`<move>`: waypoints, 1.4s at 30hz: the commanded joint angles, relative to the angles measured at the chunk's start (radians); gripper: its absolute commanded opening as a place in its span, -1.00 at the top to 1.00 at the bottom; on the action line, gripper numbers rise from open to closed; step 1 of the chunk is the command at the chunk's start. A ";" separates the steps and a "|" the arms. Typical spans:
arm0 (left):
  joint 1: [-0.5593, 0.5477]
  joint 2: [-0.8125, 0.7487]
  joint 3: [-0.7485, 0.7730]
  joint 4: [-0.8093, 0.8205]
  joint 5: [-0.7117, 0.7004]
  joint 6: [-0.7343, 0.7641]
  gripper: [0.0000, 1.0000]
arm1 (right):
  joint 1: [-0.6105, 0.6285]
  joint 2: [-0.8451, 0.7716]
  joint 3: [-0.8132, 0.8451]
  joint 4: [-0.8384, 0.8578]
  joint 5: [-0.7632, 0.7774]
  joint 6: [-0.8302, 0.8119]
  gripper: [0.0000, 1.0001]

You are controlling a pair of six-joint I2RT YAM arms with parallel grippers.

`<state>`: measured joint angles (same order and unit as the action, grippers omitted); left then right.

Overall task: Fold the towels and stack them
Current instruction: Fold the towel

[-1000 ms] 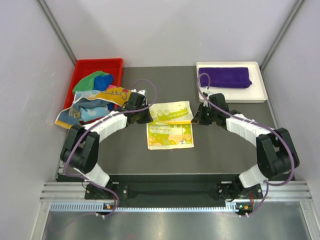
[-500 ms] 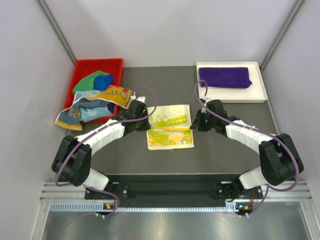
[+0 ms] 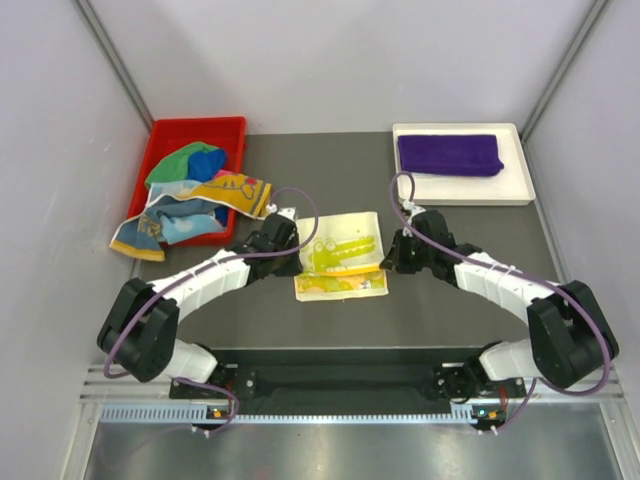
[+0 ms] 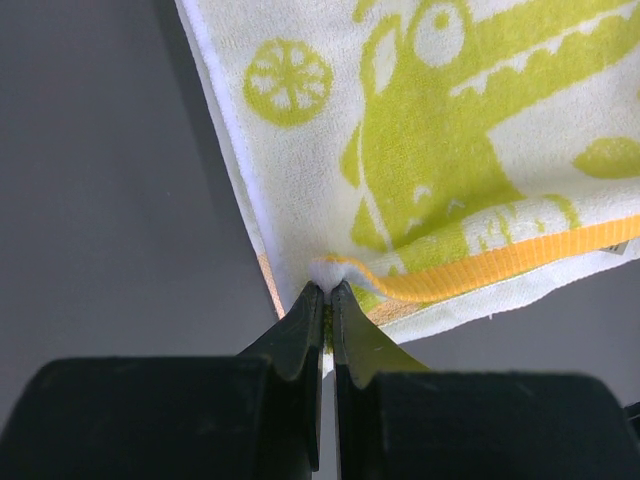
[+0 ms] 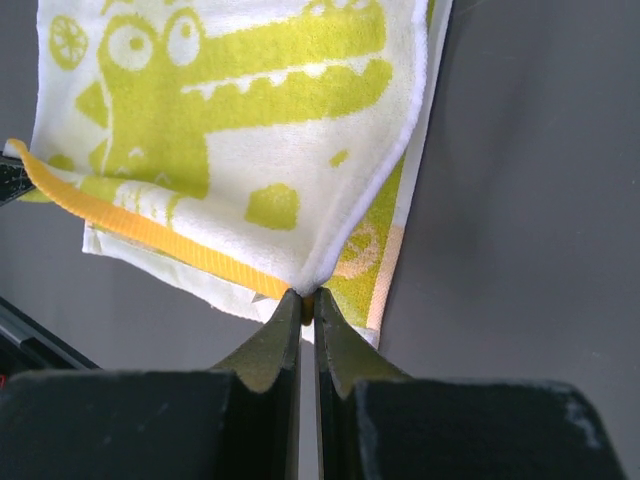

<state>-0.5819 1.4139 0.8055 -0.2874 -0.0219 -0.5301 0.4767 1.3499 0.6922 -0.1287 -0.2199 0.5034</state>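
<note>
A pale yellow towel (image 3: 340,255) printed with a green crocodile lies mid-table, its far half doubled over toward me. My left gripper (image 3: 297,262) is shut on the folded layer's left corner (image 4: 330,268). My right gripper (image 3: 385,258) is shut on its right corner (image 5: 305,285). An orange band (image 4: 520,260) runs along the lifted edge (image 5: 150,232) between both grips. A plain purple towel (image 3: 449,154) lies folded in the white tray (image 3: 515,190). Several multicoloured towels (image 3: 190,195) are heaped in the red bin (image 3: 190,128), spilling over its front.
The red bin stands at the back left, the white tray at the back right. Grey walls close in both sides and the back. Dark tabletop (image 3: 340,175) surrounds the yellow towel.
Both grippers have drawn the towel's far edge toward me, over the near half. The fold now covers most of the lower layer.
</note>
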 commanded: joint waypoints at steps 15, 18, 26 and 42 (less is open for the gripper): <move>-0.027 -0.079 -0.064 -0.019 -0.026 -0.022 0.99 | 0.033 -0.084 -0.072 0.035 0.033 0.035 1.00; -0.030 -0.084 -0.081 -0.015 -0.027 -0.027 0.98 | 0.045 -0.078 -0.095 0.053 0.031 0.043 1.00; -0.035 -0.070 -0.095 0.005 -0.018 -0.025 0.67 | 0.069 -0.034 -0.120 0.092 0.031 0.055 1.00; -0.035 -0.182 0.003 -0.125 0.013 0.002 0.37 | 0.068 -0.032 -0.132 0.093 0.048 0.057 1.00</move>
<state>-0.6151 1.2819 0.7586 -0.3801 -0.0204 -0.5438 0.5331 1.3182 0.5613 -0.0841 -0.1841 0.5545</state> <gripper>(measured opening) 0.315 0.026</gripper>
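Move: Both hands already hold the near corners of the crocodile towel's folded-over half by its orange hem. For the left hand, the under layer's near-left corner lies some 5 cm back, in line sideways and about 3 cm below; the red bin stands about 19 cm ahead and 24 cm left. For the right hand, the under layer's near-right corner is some 5 cm back, 1 cm right and 3 cm down; the white tray is about 24 cm ahead and 18 cm right. Pinching the orange hem between them, both hands draw it back about 3 cm towards the under layer's near edge, rising slightly first and then sinking to lay it down. There the left fingers open to about a third, let go of their corner and lift some 2 cm, while the right hand sinks a little farther and keeps its pinch. ##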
